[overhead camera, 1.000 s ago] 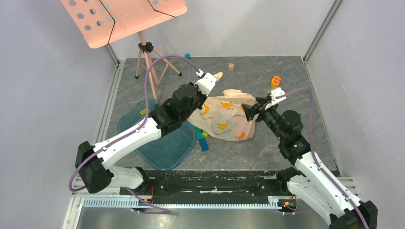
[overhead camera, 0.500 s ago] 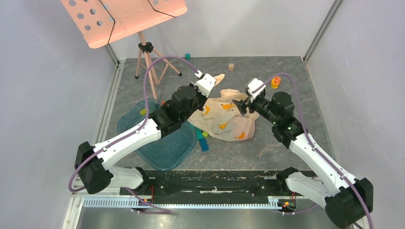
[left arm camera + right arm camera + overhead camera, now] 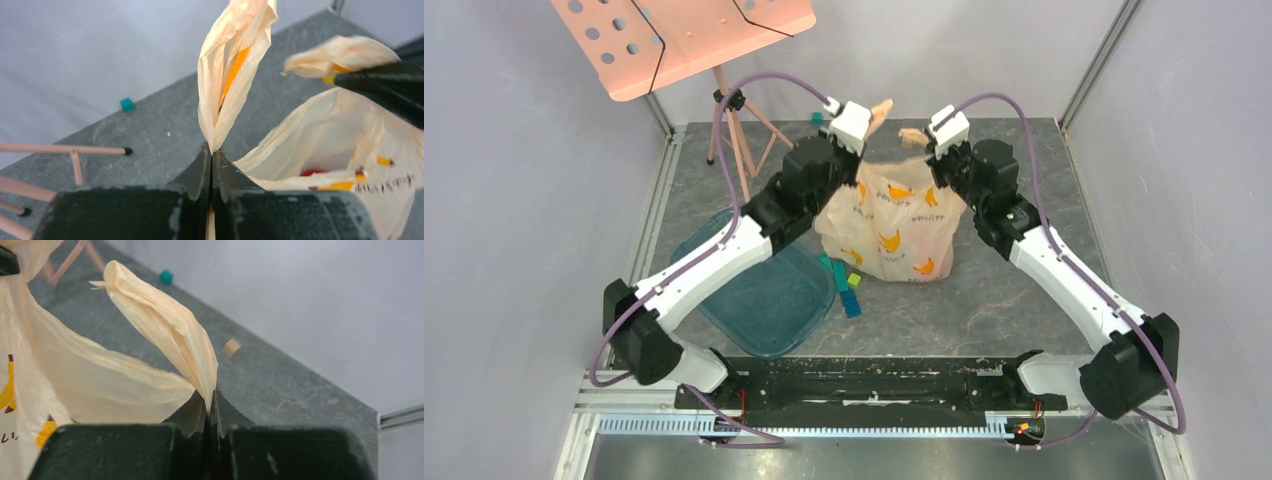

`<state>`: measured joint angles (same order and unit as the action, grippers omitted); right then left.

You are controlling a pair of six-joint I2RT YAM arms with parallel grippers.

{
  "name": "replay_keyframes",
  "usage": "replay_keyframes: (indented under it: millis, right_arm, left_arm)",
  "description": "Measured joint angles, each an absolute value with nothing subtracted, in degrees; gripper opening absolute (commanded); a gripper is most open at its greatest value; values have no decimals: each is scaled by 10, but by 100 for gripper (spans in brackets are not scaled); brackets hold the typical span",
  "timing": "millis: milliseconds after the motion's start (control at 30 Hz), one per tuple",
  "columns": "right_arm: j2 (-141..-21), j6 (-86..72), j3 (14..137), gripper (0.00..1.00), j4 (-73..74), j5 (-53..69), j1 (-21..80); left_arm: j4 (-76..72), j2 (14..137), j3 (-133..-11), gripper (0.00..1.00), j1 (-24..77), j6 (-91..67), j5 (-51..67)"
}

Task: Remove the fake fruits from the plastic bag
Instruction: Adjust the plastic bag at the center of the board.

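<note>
The peach plastic bag (image 3: pixel 889 225) with orange banana prints hangs upright between both arms, its mouth spread. My left gripper (image 3: pixel 871 118) is shut on the bag's left handle (image 3: pixel 235 65), which stands up from the closed fingertips (image 3: pixel 211 150). My right gripper (image 3: pixel 927 140) is shut on the right handle (image 3: pixel 170 335), pinched at its tips (image 3: pixel 211 397). In the left wrist view a sliver of a red fake fruit (image 3: pixel 312 172) shows inside the open bag. The rest of the fruits are hidden by the bag.
A teal tray (image 3: pixel 764 300) lies left of the bag, with blue and green blocks (image 3: pixel 849 290) between them. A peach music stand (image 3: pixel 684 40) on a tripod (image 3: pixel 734 140) stands back left. A teal cube (image 3: pixel 127 104) and a wooden cube (image 3: pixel 231 347) lie near the back wall.
My right gripper moved to the bag's right handle and shut on it. Both arms then rose and moved back, lifting the bag from slumped to upright.
</note>
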<state>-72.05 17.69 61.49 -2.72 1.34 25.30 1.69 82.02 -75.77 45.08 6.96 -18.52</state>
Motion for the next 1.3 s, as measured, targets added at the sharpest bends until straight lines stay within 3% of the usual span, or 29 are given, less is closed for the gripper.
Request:
replay_keyframes:
  millis: [200, 367, 700, 733, 833, 1033, 1133, 1267, 1300]
  right_arm:
    - [-785, 159, 758, 0, -25, -50, 230]
    - [-778, 150, 779, 0, -51, -59, 207]
    - [-613, 104, 449, 0, -136, 9, 206]
    - [-598, 97, 417, 4, -138, 15, 206]
    - [-561, 75, 352, 27, -136, 27, 207]
    - [-509, 52, 340, 56, -136, 54, 207]
    - [-494, 43, 354, 62, -122, 69, 207]
    - [-483, 22, 399, 67, -81, 82, 207]
    - [-481, 15, 414, 68, -69, 89, 207]
  left_arm:
    - [29, 902, -919, 2, 374, 25, -142]
    - [15, 906, -948, 2, 358, 3, -99]
    - [-90, 804, -637, 2, 364, -97, -62]
    - [-99, 799, -609, 2, 364, -108, -62]
    - [-109, 795, -562, 10, 364, -139, -55]
    - [-123, 759, -532, 27, 365, -159, -41]
    - [-126, 735, -527, 34, 366, -169, -36]
    - [-125, 708, -527, 55, 368, -173, -21]
    - [-125, 702, -527, 56, 369, -175, -13]
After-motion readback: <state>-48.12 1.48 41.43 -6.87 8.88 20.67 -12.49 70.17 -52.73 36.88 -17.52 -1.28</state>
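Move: Each hand pinches one top corner of the upright plastic bag, about 33 cm above the table. The spot for the bag lies some 8 cm ahead of the left hand and 6 cm to its right; from the right hand, about 8 cm ahead and 9 cm left. The green block lies some 5 cm back and 1 cm left of the left hand, the blue block 11 cm back and 1 cm left. Both hands fling the bag up and forward, swoop down and back about 20 cm, then open and rise. ##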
